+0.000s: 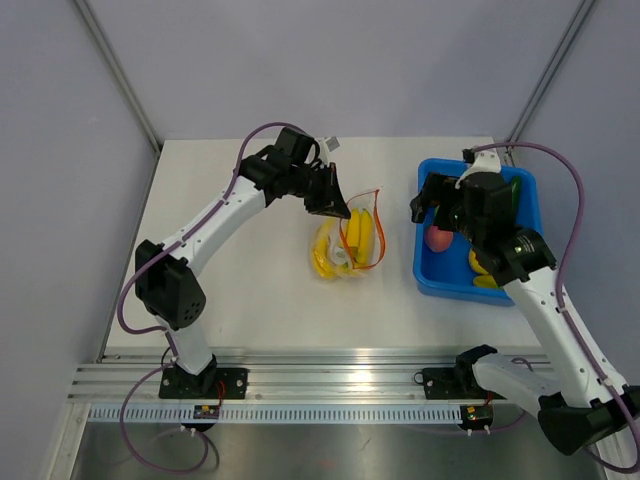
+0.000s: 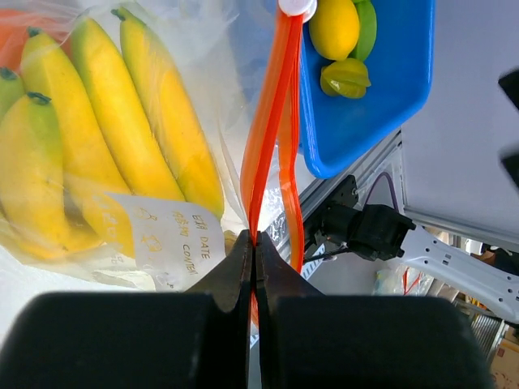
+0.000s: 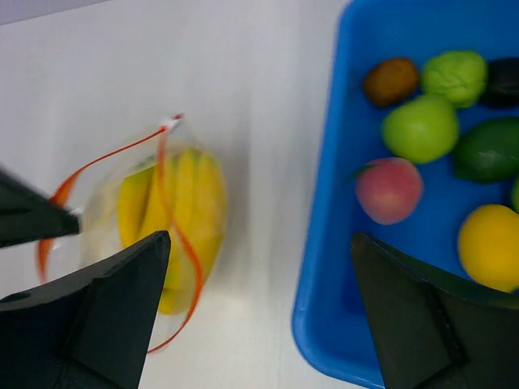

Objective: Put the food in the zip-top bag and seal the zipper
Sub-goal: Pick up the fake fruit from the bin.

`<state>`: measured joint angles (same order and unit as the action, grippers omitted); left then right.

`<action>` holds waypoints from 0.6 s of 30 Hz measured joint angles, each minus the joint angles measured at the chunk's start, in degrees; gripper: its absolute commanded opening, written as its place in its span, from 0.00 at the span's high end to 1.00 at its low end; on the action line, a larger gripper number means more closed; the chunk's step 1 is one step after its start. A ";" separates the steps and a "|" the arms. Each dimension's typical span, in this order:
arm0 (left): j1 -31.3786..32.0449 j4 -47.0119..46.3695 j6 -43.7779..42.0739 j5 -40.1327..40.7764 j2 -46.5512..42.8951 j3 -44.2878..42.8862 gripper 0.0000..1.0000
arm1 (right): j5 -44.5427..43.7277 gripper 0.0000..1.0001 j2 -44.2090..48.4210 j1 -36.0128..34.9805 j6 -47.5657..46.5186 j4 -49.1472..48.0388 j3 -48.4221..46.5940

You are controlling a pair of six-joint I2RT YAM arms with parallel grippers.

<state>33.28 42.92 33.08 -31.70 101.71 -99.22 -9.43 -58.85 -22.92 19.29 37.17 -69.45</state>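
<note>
The clear zip-top bag [image 1: 345,248] lies mid-table with yellow bananas [image 2: 122,138] inside it, and its mouth stands open. My left gripper [image 1: 335,205] is shut on the orange-red zipper [image 2: 272,121] partway along one side of the mouth, the strip pinched between the fingertips [image 2: 243,259]. My right gripper [image 3: 260,236] is open and holds nothing. It hovers over the left wall of the blue bin [image 3: 340,324], between bag and bin. The pink-red peach [image 3: 388,189] sits in the bin, just beyond the right finger. In the top view the peach [image 1: 438,238] lies below the right gripper [image 1: 432,205].
The blue bin [image 1: 500,290] at the right also holds green fruits [image 3: 420,128], a yellow lemon [image 3: 490,247] and a brown piece [image 3: 391,79]. An aluminium rail [image 1: 330,385] runs along the near edge. Grey walls enclose the table.
</note>
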 measured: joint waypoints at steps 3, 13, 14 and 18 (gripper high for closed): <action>0.02 -0.63 0.00 -0.46 0.00 0.02 1.00 | -1.97 0.01 -2.34 7.78 0.52 0.87 1.75; 0.00 -1.40 -0.07 -2.03 0.02 0.72 1.00 | 1.53 0.01 -13.66 17.38 3.30 -2.73 16.06; 0.00 -1.46 -0.09 -2.16 0.02 0.72 1.00 | 1.62 0.01 -14.16 17.46 3.23 -4.13 16.13; 0.00 -1.46 -0.11 -2.40 0.02 0.72 1.00 | 1.68 0.01 -17.00 17.97 2.67 -9.73 16.22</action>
<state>33.28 41.45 32.97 -34.11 101.73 -98.50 -7.75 -75.85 -4.95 21.96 27.44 -53.23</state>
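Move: The peach in the blue bin lies some 9 cm ahead of the open right hand, 9 cm to its right and about 23 cm below. The green apple is about 7 cm beyond the peach and 3 cm right of it; the lemon is some 6 cm nearer and 10 cm right of the peach. From the left hand, the peach is roughly 7 cm ahead, 24 cm right and 18 cm down. Still touching nothing and wide open, the right hand swoops into the bin towards the peach: about 18 cm down while swinging some 9 cm right, then a last creep forward with the height nearly held. Its fingers tip downward and turn clockwise, some 20 degrees each. The left hand holds its place, keeping its pinch on the bag's orange rim. ##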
